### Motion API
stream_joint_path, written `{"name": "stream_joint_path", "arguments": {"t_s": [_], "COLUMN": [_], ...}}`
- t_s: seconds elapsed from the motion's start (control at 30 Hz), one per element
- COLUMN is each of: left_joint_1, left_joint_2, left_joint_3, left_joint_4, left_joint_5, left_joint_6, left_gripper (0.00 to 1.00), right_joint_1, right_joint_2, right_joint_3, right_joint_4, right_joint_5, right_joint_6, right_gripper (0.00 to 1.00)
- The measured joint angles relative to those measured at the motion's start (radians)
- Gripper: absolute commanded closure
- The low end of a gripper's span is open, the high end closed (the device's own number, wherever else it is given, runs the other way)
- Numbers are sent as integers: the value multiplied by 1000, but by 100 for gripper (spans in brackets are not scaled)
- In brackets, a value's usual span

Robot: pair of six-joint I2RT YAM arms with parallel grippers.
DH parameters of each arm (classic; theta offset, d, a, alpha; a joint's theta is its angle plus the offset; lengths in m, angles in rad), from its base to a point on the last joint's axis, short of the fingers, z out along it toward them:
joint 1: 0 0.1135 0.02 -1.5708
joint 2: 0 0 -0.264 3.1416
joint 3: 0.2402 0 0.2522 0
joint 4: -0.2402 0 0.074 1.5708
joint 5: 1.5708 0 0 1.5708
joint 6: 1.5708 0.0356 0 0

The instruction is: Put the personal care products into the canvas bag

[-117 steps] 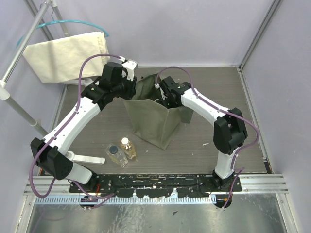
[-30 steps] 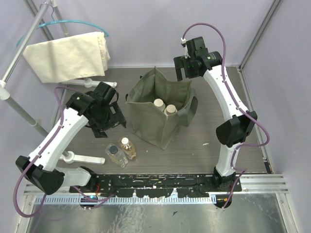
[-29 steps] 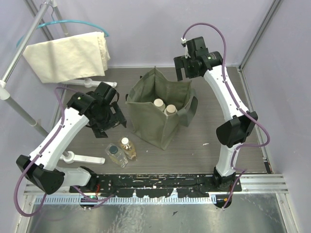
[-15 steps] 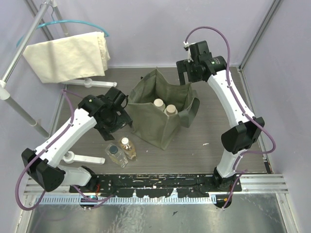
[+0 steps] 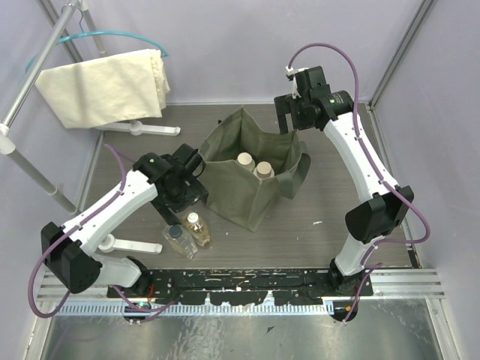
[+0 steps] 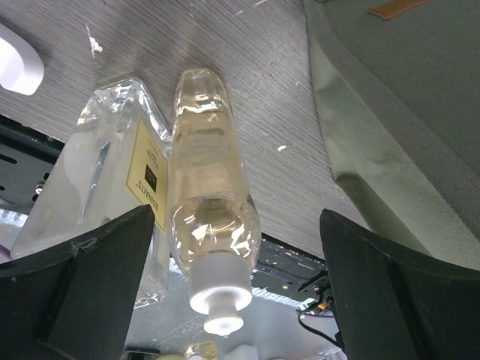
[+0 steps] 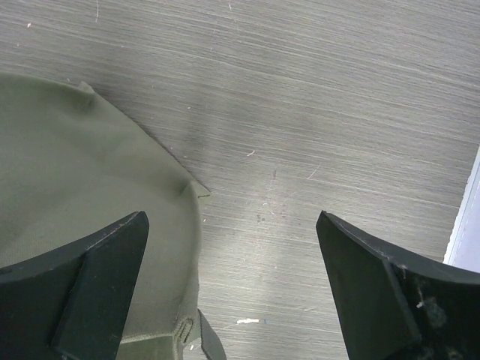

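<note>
The olive-green canvas bag (image 5: 238,187) stands open mid-table with two cream-capped bottles (image 5: 244,159) (image 5: 262,169) upright inside. On the table in front of it stand the amber bottle (image 5: 199,231) with a white cap and the clear dark-capped bottle (image 5: 177,238). My left gripper (image 5: 187,204) hovers open just above them. In the left wrist view the amber bottle (image 6: 206,195) stands between its spread fingers (image 6: 82,277), touching neither, with the clear bottle (image 6: 105,187) beside it. My right gripper (image 5: 294,120) hangs open and empty over the bag's back right corner (image 7: 82,172).
A cream cloth bag (image 5: 105,86) hangs on a hanger at the back left, its rack's white foot (image 5: 154,129) below it. A flat white strip (image 5: 139,245) lies left of the bottles. The bag's strap (image 7: 210,341) droops at its right side.
My left gripper has swung toward the near edge, ending above the two bottles on the table. My right gripper has drifted slightly right, away from the bag's mouth. Both are now open.
</note>
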Motion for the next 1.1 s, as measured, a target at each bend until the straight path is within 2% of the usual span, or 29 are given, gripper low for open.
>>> {"name": "stream_joint_path", "arguments": {"t_s": [0.3, 0.53, 0.7, 0.93, 1.1], "left_joint_1": [-44, -66, -79, -86, -87], "left_joint_2": [5, 5, 5, 8, 8], "left_joint_3": [-40, -110, -119, -119, -119], "left_joint_4": [37, 85, 103, 141, 144], "left_joint_5": [21, 50, 59, 66, 67], "left_joint_6": [-53, -102, -122, -139, -140], "left_gripper": [3, 12, 30, 52, 73], "right_joint_1": [0, 0, 0, 0, 0], "right_joint_2": [-10, -33, -55, -70, -72], "right_joint_3": [-30, -64, -87, -96, -98], "right_joint_4": [11, 11, 14, 14, 15], "right_joint_5": [0, 0, 0, 1, 7], "right_joint_6": [-2, -3, -3, -6, -9], "right_gripper": [0, 0, 0, 0, 0]}}
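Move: The white-capped amber bottle stands just below the left hand, about 2 cm back, 2 cm to its right and 7 cm down. The clear square bottle is around 5 cm back and 2 cm to the left. The canvas bag's middle lies some 17 cm to the right and 5 cm ahead. From the right hand, the amber bottle is roughly 26 cm back, 28 cm left and 18 cm below. The left hand slides about 3.5 cm right, sinking 3 cm and easing back, and closes on the amber bottle. ##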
